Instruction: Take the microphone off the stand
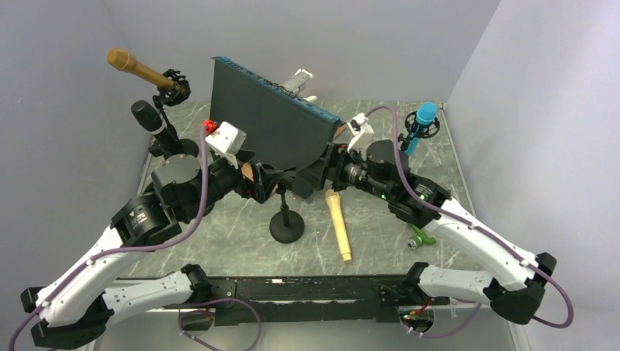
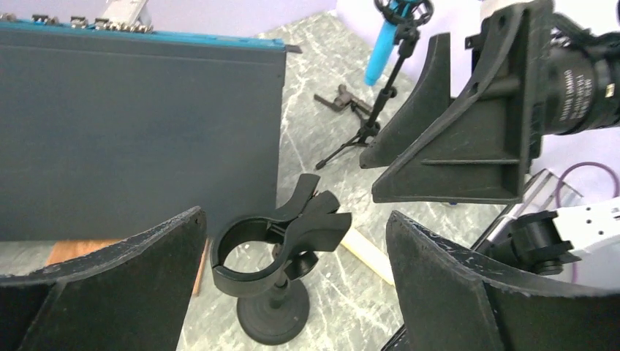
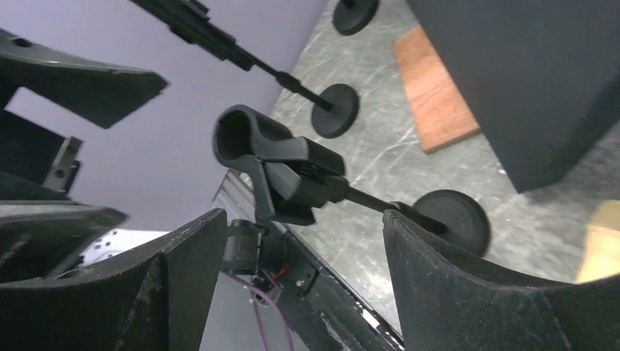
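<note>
The cream microphone (image 1: 338,223) lies flat on the table, just right of the stand's round black base (image 1: 286,228). It also shows in the left wrist view (image 2: 369,252). The stand's black clip (image 2: 274,245) is empty and tilted on its short post. My left gripper (image 1: 272,184) is open, with the clip between and just beyond its fingers (image 2: 294,219). My right gripper (image 1: 305,179) is open and empty, facing the clip (image 3: 270,153) from the other side. The two grippers are close together above the stand.
A dark upright panel (image 1: 270,124) stands just behind the grippers. A gold microphone (image 1: 139,69) and a black one (image 1: 150,117) sit on stands at the back left. A blue microphone (image 1: 422,121) is on a tripod at the back right. A green object (image 1: 420,238) lies under the right arm.
</note>
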Motion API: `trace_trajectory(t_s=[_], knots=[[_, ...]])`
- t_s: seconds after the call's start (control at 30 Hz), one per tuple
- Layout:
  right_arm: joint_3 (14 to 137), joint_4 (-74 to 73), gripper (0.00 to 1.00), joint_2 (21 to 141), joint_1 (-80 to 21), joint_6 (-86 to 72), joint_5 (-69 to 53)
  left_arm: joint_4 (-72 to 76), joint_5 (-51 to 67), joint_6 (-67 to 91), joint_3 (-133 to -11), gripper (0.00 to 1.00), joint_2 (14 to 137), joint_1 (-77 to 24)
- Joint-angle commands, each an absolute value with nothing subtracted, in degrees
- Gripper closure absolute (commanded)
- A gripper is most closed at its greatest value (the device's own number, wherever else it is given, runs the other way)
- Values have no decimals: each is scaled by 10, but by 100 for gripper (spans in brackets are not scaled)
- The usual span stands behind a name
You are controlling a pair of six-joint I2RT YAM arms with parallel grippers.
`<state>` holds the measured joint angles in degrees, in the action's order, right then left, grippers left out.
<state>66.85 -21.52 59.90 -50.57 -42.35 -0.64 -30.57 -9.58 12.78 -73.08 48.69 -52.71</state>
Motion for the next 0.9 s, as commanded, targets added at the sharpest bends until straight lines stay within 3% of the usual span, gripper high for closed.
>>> trace_trajectory(t_s=[0.0, 0.17, 0.47, 0.87], knots=[[703, -153, 20, 632, -504, -418, -75, -315, -138, 113, -725, 7, 492, -528], [712, -134, 21, 661, -504, -420, -90, -327, -173, 106, -720, 18, 493, -528], [718, -132, 24, 691, -503, -416, -88, -328, -218, 104, -706, 48, 502, -528], [740, -155, 26, 705, -502, -393, -67, -314, -221, 110, -680, 63, 527, -527]])
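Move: The stand's clip lies about 4 cm ahead of the left hand, 3 cm to its right and 7 cm below. The dark panel stands beyond it, its middle roughly 18 cm ahead of the left hand and 2 cm left, 22 cm below. From the right hand the clip is some 8 cm left, 2 cm ahead and 3 cm lower; the freed microphone lies on the table, 9 cm right, 3 cm back and 32 cm down. Left sinks 5 cm and forward to the clip, half closing; right slides 5 cm left to its handles. ##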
